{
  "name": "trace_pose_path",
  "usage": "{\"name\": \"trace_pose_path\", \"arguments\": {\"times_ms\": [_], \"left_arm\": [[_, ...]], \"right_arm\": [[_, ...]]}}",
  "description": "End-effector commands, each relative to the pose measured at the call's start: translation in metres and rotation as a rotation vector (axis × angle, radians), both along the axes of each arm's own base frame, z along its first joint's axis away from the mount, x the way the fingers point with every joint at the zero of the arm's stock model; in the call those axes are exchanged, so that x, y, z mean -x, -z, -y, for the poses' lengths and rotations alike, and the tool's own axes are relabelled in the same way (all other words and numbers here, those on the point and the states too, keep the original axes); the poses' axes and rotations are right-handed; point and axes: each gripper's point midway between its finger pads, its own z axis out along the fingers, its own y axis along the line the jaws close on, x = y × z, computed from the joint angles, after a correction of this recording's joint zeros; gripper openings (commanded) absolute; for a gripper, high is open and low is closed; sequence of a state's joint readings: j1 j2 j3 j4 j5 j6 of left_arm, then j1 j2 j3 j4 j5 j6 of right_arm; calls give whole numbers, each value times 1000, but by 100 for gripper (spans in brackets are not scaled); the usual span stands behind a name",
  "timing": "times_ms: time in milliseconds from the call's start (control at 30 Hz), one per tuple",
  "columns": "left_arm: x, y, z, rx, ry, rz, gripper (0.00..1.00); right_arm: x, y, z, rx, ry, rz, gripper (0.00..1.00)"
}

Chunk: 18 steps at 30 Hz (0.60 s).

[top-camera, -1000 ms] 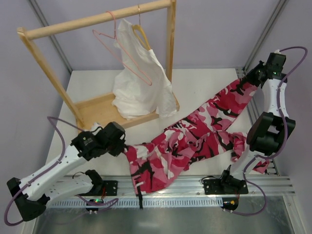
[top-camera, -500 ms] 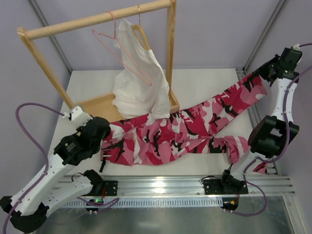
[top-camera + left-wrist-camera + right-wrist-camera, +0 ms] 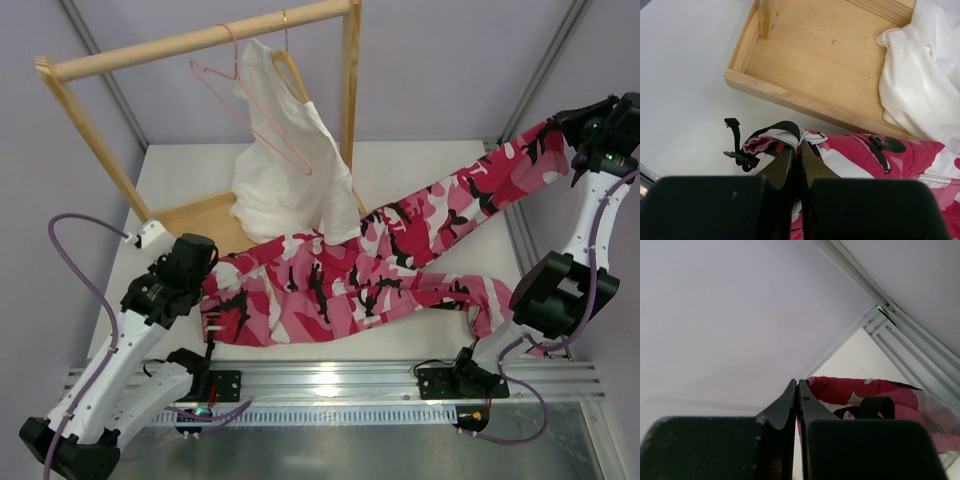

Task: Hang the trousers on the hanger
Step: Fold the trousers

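The pink, white and black camouflage trousers (image 3: pixel 390 262) stretch across the table from lower left to upper right. My left gripper (image 3: pixel 203 283) is shut on their waistband end (image 3: pixel 790 137), just in front of the wooden rack base. My right gripper (image 3: pixel 572 132) is shut on the other end (image 3: pixel 850 392), lifted high at the far right corner. One trouser leg (image 3: pixel 480 295) droops by the right arm. The thin pink wire hanger (image 3: pixel 255 110) hangs by its hook from the wooden rail, partly in front of the white garment.
A wooden rack (image 3: pixel 200 40) with a tray base (image 3: pixel 825 65) stands at the back left. A white garment (image 3: pixel 285 180) hangs there on a tan hanger (image 3: pixel 290 70) and spills over the base (image 3: pixel 925 75). A metal rail (image 3: pixel 330 380) runs along the near edge.
Both arms have pulled apart and stretched the trousers out. The left gripper moved left and back with its end; the right gripper rose up and to the right with the other end.
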<state>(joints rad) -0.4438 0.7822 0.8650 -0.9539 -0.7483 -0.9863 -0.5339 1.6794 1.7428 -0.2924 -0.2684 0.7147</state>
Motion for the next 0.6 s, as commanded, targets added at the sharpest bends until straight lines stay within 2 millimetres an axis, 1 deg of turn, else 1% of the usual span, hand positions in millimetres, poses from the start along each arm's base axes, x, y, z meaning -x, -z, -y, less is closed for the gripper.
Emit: {"name": "trace_pose_path", "arguments": {"times_ms": [0, 33, 100, 133, 167, 233, 267, 300, 333, 400, 533, 567], "left_arm": [[-4, -15, -14, -23, -45, 56, 1], [-5, -17, -17, -29, -52, 57, 1], [-6, -24, -24, -51, -77, 66, 1], [-6, -25, -28, -66, -86, 60, 1], [-5, -28, -30, -74, -95, 65, 1], [-3, -31, -36, -90, -111, 71, 1], [-3, -32, -38, -88, -115, 77, 1], [-1, -31, -39, -87, -121, 73, 0], [0, -30, -40, -85, -120, 69, 1], [2, -29, -41, -81, -124, 73, 0], [7, -28, -43, -77, -130, 75, 1], [8, -28, -44, -77, -132, 76, 1]], "right_arm": [[3, -81, -2, 81, -3, 240, 4], [3, -84, 0, 86, 8, 247, 4], [3, -83, 5, 84, 20, 246, 4], [3, -88, 7, 94, 29, 272, 4], [9, -97, 8, 106, 42, 296, 4], [14, -100, 12, 112, 60, 306, 4], [17, -101, 19, 105, 79, 299, 4], [21, -109, 21, 107, 84, 305, 4], [24, -111, 22, 107, 85, 310, 4], [36, -119, 26, 109, 109, 322, 4], [58, -132, 26, 125, 132, 357, 4], [60, -134, 26, 128, 135, 363, 4]]}}
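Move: Both hands already grip the trousers, one at each end, with the cloth strung between them. From the left hand the middle of the trousers is about 27 cm right, 7 cm ahead and 18 cm lower; the rack's base centres some 21 cm ahead, 12 cm right and 18 cm down, the white shirt about 25 cm ahead and 21 cm right at roughly hand height. From the right hand that middle lies about 54 cm left, 19 cm back and 36 cm lower, and the loose leg end 25 cm back, 13 cm left, equally low. The right hand, still pinching its end of the trousers, climbs about 5 cm and then also swings some 2.5 cm right and 2 cm back, away from the cloth's middle, its fingertips tipping up by nearly 10 degrees. Meanwhile the left hand keeps its own end shut in the fingers and draws it about 2.5 cm to the left, slowing and lifting slightly at the end, so that the two hands spread the trousers apart. ##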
